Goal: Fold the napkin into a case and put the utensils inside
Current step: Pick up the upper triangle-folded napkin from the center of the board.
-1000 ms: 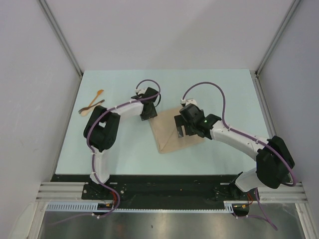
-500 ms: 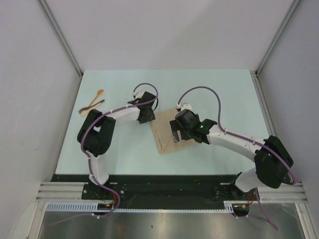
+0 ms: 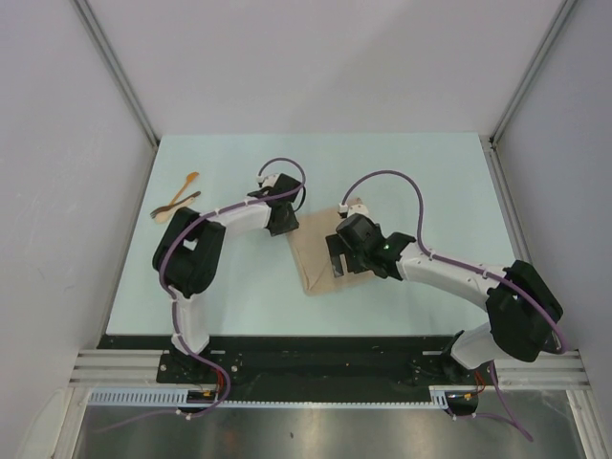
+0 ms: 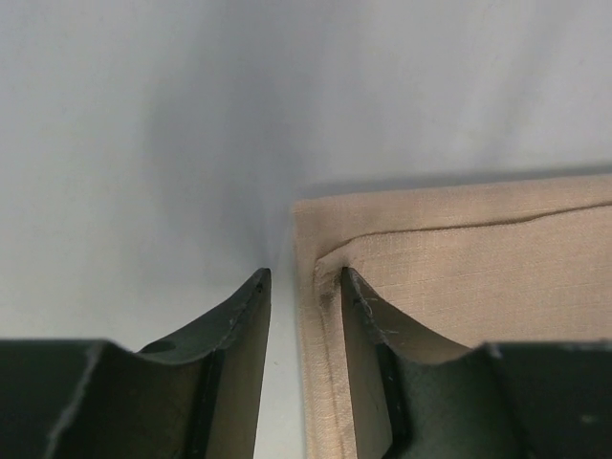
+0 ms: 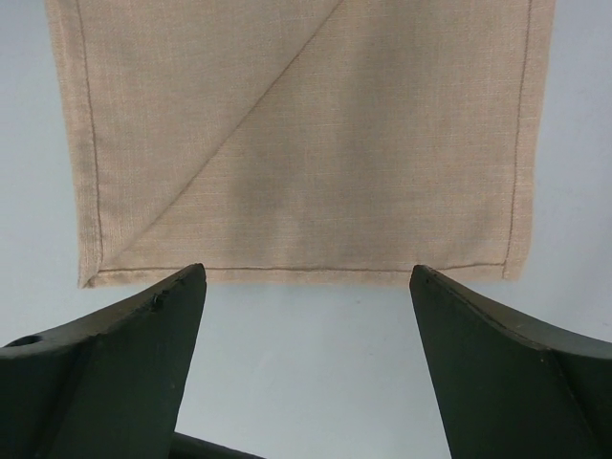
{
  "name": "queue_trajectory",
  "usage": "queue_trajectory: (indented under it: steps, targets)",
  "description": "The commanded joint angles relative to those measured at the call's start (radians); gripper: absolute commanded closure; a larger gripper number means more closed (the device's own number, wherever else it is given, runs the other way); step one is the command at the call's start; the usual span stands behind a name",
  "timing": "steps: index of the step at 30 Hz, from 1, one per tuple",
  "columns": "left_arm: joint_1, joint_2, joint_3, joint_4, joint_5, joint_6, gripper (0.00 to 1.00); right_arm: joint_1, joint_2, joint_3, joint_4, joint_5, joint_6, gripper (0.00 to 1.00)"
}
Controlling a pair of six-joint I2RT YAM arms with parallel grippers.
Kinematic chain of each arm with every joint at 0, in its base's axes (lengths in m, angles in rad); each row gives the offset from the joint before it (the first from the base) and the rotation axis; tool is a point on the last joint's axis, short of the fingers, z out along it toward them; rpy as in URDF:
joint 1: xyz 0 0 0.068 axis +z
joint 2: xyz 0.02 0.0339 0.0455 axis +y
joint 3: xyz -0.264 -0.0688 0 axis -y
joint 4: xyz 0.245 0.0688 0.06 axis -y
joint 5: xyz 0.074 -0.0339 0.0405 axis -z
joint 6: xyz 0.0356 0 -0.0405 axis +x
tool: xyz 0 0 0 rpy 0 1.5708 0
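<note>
The beige napkin [image 3: 314, 268] lies folded flat in the middle of the table, with a diagonal fold line showing on it [image 5: 306, 143]. My left gripper [image 3: 283, 222] is low at its upper left corner. In the left wrist view the fingers [image 4: 306, 277] straddle the napkin's hemmed edge [image 4: 478, 258]: one tip rests on the cloth, the other on bare table, with a gap left between them. My right gripper [image 3: 337, 256] is wide open over the napkin's right side, its tips [image 5: 308, 273] at the cloth's edge. The utensils, an orange-tan spoon [image 3: 184, 194] and a darker piece [image 3: 180, 203], lie crossed at the far left.
The pale blue table [image 3: 430, 182] is walled in by grey panels on three sides. The black rail with the arm bases [image 3: 316, 363] runs along the near edge. The left arm's elbow [image 3: 186, 258] stands between the utensils and the napkin.
My right gripper has slid a little left and nearer over the napkin. My left gripper has shifted slightly at the napkin's corner and its fingers have drawn closer together.
</note>
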Motion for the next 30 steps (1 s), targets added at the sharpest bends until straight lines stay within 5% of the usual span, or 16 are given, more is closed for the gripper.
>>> queue_trajectory:
  steps: [1,15,19,25,30]
  targets:
    - [-0.004,0.047,0.054,-0.010,0.006,0.009,0.60,0.026,-0.030,0.001,0.043,0.004,0.011,0.08]
    - [-0.004,0.125,0.002,0.000,-0.043,-0.007,1.00,0.164,0.122,0.086,0.133,0.004,-0.023,0.10]
    - [-0.003,0.090,0.002,0.006,-0.021,0.030,1.00,0.226,0.200,0.171,0.139,0.022,-0.064,0.14]
    - [-0.004,0.076,0.013,0.011,0.055,0.027,1.00,0.324,0.272,0.254,0.120,0.103,-0.116,0.36]
    - [0.000,0.071,-0.007,0.037,0.088,0.023,1.00,0.373,0.352,0.298,0.077,0.210,-0.147,0.39]
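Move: For the left hand, the napkin's far-left corner lies some 2 cm ahead, straight on and about 1 cm below; the utensils lie roughly 35 cm to its left and 8 cm farther out. For the right hand, the near-left corner is about 11 cm left, 4 cm back and 7 cm below; from this hand the near-right corner is some 10 cm right and 5 cm ahead. Easing forward about 2 cm along the table, the left hand shuts its half-open fingers, pinches the far-left corner of the napkin and keeps hold there. Meanwhile the right hand sweeps left some 14 cm and back about 5 cm to over the near-left corner, turning about 20 degrees counter-clockwise and partly narrowing its wide-open fingers, still above the cloth. ##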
